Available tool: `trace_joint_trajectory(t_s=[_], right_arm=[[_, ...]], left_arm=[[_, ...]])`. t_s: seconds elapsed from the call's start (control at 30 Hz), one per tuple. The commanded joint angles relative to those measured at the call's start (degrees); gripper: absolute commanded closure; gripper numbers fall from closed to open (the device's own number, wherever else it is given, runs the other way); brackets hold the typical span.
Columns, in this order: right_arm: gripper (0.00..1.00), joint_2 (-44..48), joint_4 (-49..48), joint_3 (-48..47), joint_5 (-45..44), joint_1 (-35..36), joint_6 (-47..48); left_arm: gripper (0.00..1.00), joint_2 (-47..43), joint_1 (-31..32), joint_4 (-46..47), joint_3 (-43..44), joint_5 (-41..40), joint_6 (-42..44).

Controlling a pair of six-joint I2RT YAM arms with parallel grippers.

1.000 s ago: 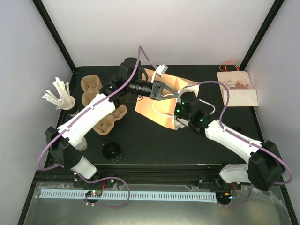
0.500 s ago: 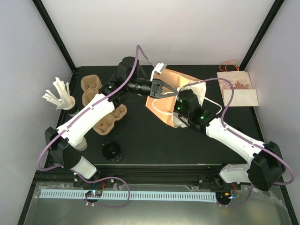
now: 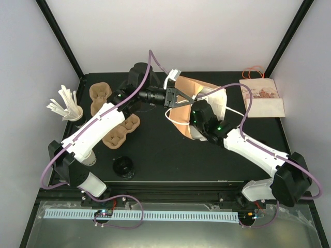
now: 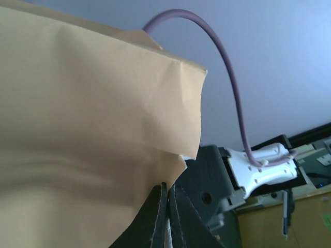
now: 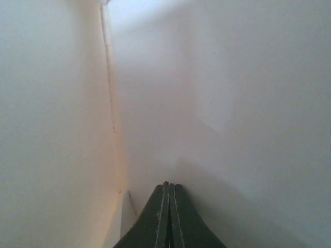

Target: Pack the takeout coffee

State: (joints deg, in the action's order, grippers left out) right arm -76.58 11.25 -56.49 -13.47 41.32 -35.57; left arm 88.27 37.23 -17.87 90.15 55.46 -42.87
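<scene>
A paper bag (image 3: 199,89), tan outside and white inside, is held up off the black table at the back centre. My left gripper (image 3: 179,100) is shut on the bag's rim; in the left wrist view the tan paper (image 4: 88,129) runs down between the closed fingers of the gripper (image 4: 166,188). My right gripper (image 5: 166,185) is shut with nothing in it and reaches inside the bag, with only white paper walls (image 5: 222,103) around it. A white handle loop (image 3: 174,122) sticks out at the bag's left side. A pale cup (image 3: 89,158) shows partly under the left arm.
Two brown pulp cup carriers (image 3: 100,96) (image 3: 123,129) lie at the left. A cup of white stirrers (image 3: 67,107) stands at the far left. A black lid (image 3: 124,166) sits near the front. A flat printed bag (image 3: 262,98) lies at the back right.
The left gripper has hardly moved, but the bag stands more upright. The right arm has stayed about where it was in the bag's mouth.
</scene>
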Motion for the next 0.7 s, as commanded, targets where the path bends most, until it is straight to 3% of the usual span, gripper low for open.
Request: trace_joint_trajectory(t_s=[0.0,0.2,0.67], right_arm=[[0.99,-2.46,7.83,-2.15,-16.76,3.88,0.54],[0.99,-6.10,15.99,-5.47,-28.01,5.12,-3.53],[0.99,-16.46,32.58,-14.66,-40.93,5.43,-9.06]], left_arm=[[0.97,-1.41,1.44,-1.84,2.60,-1.36,3.27],[0.97,-1.00,1.38,-7.41,4.49,-5.40,7.11],[0.98,-0.73,0.13,-11.57,4.09,-9.80,10.17]])
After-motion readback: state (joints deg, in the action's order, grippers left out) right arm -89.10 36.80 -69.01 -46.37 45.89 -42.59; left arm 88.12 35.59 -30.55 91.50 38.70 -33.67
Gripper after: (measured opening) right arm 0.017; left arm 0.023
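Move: The left hand pinches the rim of the orange bag; the bag's middle lies about 4 cm to that hand's right, 3 cm ahead and some 15 cm below. The right hand is already inside the bag with shut fingers, the bag's middle roughly 6 cm back from it, neither left nor right and about level. The nearer cup carrier lies about 27 cm left of the left hand, 2 cm farther out and well below. The printed bag is some 30 cm right of the right hand and 9 cm farther out. Sweeping right about 6 cm and sinking some 3 cm inside the bag, the right hand turns its shut fingers clockwise and steeper, from pointing forward-left to forward and slightly right, pushing along the inner wall to spread it. The left hand keeps the rim pinched and draws it forward and down, about 4 cm each, and a little left, fingertips swinging forward and dipping. ##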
